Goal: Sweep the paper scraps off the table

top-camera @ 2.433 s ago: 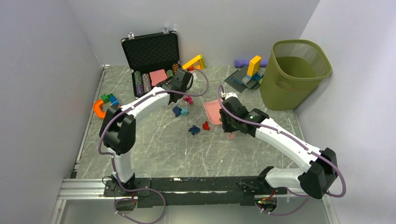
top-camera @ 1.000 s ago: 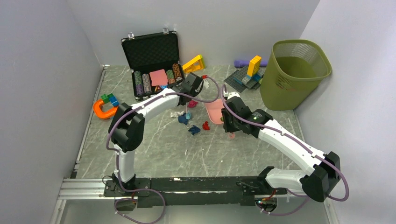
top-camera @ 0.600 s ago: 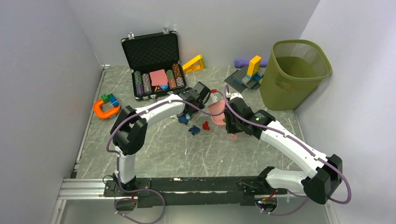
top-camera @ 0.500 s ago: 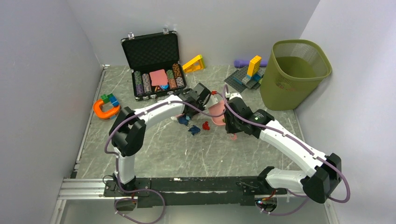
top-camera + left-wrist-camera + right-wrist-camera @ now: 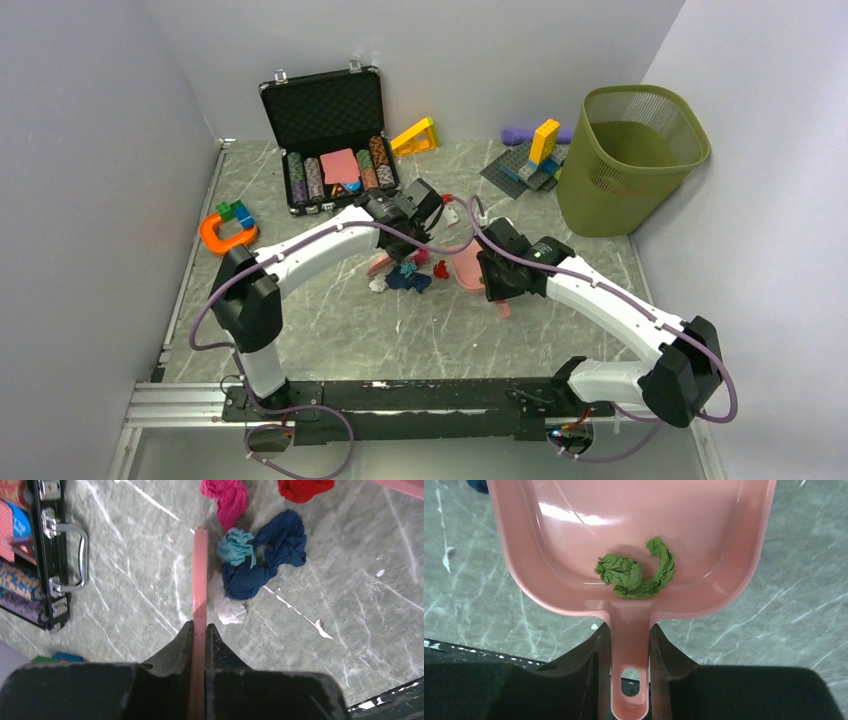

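The paper scraps lie bunched on the table (image 5: 330,320): a magenta wad (image 5: 227,497), a teal one (image 5: 235,547), a navy one (image 5: 272,555), a white one (image 5: 227,611) and a red one (image 5: 305,486). From above they form one cluster (image 5: 405,277). My left gripper (image 5: 200,627) is shut on a thin pink scraper (image 5: 200,580), whose edge touches the teal and white wads. My right gripper (image 5: 630,630) is shut on the handle of a pink dustpan (image 5: 634,520) holding a green wad (image 5: 636,572). The dustpan (image 5: 467,265) rests just right of the cluster.
An open black case of poker chips (image 5: 325,130) stands at the back left, its handle near the scraper (image 5: 70,555). A green mesh bin (image 5: 630,160) is at the back right. Toy blocks on a baseplate (image 5: 525,165), a yellow triangle (image 5: 415,135) and an orange horseshoe (image 5: 222,235) lie around.
My left arm has drawn the scraper toward the near side, gathering the spread scraps into one bunch. The right arm has brought the dustpan slightly nearer, beside that bunch.
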Robot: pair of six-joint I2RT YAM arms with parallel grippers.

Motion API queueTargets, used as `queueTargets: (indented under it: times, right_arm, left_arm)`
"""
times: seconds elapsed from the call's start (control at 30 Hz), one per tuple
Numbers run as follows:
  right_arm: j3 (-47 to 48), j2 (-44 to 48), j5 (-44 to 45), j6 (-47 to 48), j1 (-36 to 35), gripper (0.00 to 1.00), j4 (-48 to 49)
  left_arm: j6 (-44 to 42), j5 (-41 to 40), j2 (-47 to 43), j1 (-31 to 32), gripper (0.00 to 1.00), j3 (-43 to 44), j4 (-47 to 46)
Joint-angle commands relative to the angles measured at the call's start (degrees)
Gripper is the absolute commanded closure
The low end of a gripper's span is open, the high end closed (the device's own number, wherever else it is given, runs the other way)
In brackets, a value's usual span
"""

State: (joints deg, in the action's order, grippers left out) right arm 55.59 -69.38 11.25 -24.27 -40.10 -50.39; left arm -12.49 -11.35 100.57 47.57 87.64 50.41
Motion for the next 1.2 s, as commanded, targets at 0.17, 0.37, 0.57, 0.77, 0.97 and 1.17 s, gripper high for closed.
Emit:
queueTargets:
  times: [0.17,0.37,0.57,0.77,0.97,1.17]
  right_arm:
    - [-2.06,1.20,-7.48,-3.04,-0.36,1.00,-4.64]
    - [-1.57,0.15,-8.96,-5.08,-4.21,1.00,-7.60]
    - [-1.28,-3.68,-10.15,-6.06,-10.03,1.00,-8.58]
    - [-4.37,-4.74,-15.41,-6.65,-12.59,1.00,-4.83]
    - [-5.29,-7.72,-14.46,-5.12,-12.61,1.00,-3.40]
    - [-1.08,-14.91,-10.31,-2.56,-12.47,1.00,-2.17]
  left_arm:
    - [7.66,-4.57,-1.96,-6.24,1.00,1.23,1.40]
    - [7.24,-5.02,-2.88,-10.28,1.00,2.40,-1.14]
    - [8.74,-5.75,1.25,-11.86,1.00,7.43,2.47]
    - [7.93,3.41,1.96,-12.78,1.00,5.00,-5.47]
    - [6.47,6.38,7.59,-12.78,1.00,10.38,-2.53]
    - [1.41,12.73,10.09,-12.77,1.00,12.11,-5.57]
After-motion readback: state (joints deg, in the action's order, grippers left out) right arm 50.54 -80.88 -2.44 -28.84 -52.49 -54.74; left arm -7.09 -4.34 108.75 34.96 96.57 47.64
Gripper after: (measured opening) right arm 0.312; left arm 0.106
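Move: The left hand holds the brush above the scraps: the pink scrap is about 2 cm ahead, 5 cm right and 11 cm below. At that same depth, cyan lies level and 2 cm right, navy 2 cm back and 3 cm right, white 3 cm back and 4 cm left, and red level and 9 cm right. From the right hand, a clear spot of table lies 10 cm back, 3 cm left and 9 cm down; the red scrap is 8 cm ahead and 11 cm left. Forward and left, the left hand swings the brush about 9 cm, turning some 20 degrees counter-clockwise and rising slightly, then comes back right about 5 cm and sinks, ending on the far-left side of the pink scrap. Meanwhile the right hand, keeping its grip on the dustpan, draws it back 10 cm and down 7 cm, away from the pile, tipping its fingers towards straight down. ##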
